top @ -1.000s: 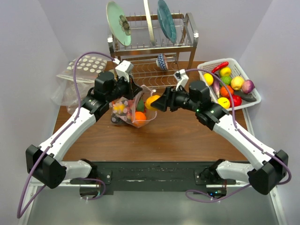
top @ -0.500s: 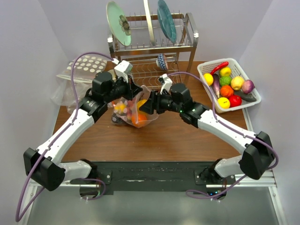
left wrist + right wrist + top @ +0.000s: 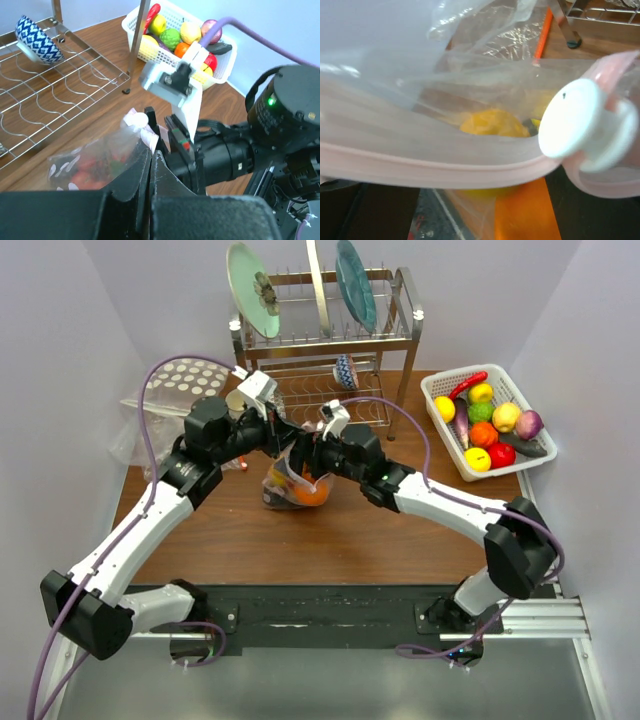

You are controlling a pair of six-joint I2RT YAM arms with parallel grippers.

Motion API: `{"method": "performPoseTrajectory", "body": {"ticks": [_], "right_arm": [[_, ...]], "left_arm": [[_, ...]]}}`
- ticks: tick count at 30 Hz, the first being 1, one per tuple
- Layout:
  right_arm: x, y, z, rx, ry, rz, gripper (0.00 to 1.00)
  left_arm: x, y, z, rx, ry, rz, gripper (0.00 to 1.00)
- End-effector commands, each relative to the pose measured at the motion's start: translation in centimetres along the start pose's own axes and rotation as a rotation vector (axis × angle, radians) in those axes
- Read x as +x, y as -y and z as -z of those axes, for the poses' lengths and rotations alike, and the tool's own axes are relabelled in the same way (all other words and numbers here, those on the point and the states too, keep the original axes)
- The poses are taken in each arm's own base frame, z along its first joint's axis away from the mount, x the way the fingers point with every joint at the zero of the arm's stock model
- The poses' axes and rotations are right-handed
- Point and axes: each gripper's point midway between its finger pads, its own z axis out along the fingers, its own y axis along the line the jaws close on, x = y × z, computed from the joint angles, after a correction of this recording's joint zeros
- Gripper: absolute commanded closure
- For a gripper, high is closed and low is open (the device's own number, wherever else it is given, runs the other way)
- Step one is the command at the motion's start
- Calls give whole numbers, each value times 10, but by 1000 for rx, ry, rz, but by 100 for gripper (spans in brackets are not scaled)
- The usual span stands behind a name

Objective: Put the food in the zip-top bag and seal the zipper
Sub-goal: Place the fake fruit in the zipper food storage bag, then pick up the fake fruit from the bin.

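Note:
The see-through zip-top bag (image 3: 292, 483) hangs from my left gripper over the table with an orange, a lemon and other food inside. My left gripper (image 3: 276, 436) is shut on the bag's mouth edge (image 3: 148, 141) beside the white slider (image 3: 135, 120). My right gripper (image 3: 304, 455) is at the bag's mouth, open, its fingers spread wide to either side. In the right wrist view the pink zipper (image 3: 445, 168) runs across in front, with the slider (image 3: 574, 125) at its right end. Beyond the zipper lie the lemon (image 3: 492, 123) and the orange (image 3: 526, 212).
A white basket (image 3: 430, 400) of more toy food sits at the right. A metal dish rack (image 3: 320, 340) with plates and a blue patterned bowl (image 3: 37, 37) stands behind the bag. A polka-dot bag (image 3: 185, 380) lies at the back left.
My right arm has reached left, carrying a yellow-orange fruit to the bag's mouth, and its jaws have opened wider. The bag and left gripper have shifted slightly.

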Motion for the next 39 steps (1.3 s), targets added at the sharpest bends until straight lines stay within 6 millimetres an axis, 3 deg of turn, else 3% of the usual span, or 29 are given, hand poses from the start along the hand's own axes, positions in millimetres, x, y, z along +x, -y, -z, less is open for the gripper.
{"method": "performPoseTrajectory", "body": {"ticks": [1,10,14,15,17,18,19,20,23,25,29,31,39], "right_arm": [[-25,-23,16,-15,85,42,1],[-62,-37,83,56,163,147,4],[-80,-31,113,163,182,218,7],[-77,-23,123,212,153,240,7],[-95,-13,139,316,195,304,6],[-95,1,149,396,180,322,3],[-106,5,159,453,204,350,1],[-119,23,173,585,252,361,1],[-134,60,198,785,229,397,1],[-143,80,202,824,207,375,1],[-170,149,224,930,210,247,1],[-180,171,232,978,237,208,1],[-197,265,236,1060,268,2,1]], "left_arm": [[-29,8,4,22,97,-28,100],[-25,-4,1,-28,83,-17,100],[-23,-10,0,-58,78,-13,100],[-23,-11,0,-61,78,-13,100],[-22,-12,-1,-63,75,-12,100],[-22,-12,-1,-64,74,-11,100],[-21,-12,-2,-63,71,-10,100],[-20,-12,-2,-62,69,-9,100],[-20,-12,-3,-62,68,-9,100],[-20,-11,-3,-56,67,-11,100],[-20,-11,-3,-52,68,-12,100],[-18,-12,-4,-54,64,-10,100],[-15,-14,-6,-56,54,-7,100]]}}
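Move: The fruit basket I go for has its middle about 50 cm to my right hand's right, 18 cm farther out and 15 cm lower. Its yellow lemon is nearer, some 38 cm right and 20 cm ahead; the yellow apple is about 47 cm right and 9 cm ahead. The rack's near right leg stands roughly 22 cm right and 17 cm ahead. From my left hand, the basket lies some 53 cm right, 18 cm ahead and 25 cm below. With its fingers already wide open, my right hand comes up and slightly back out of the bag's mouth by about 10 cm, then swings right and forward to the basket's near left side, some 36 cm right overall, sinking again at the end. The wrist turns clockwise about 50 degrees, its left side dipping, until the fingers point forward and down. My left hand keeps its pinch on the bag rim, easing barely a centimetre. ##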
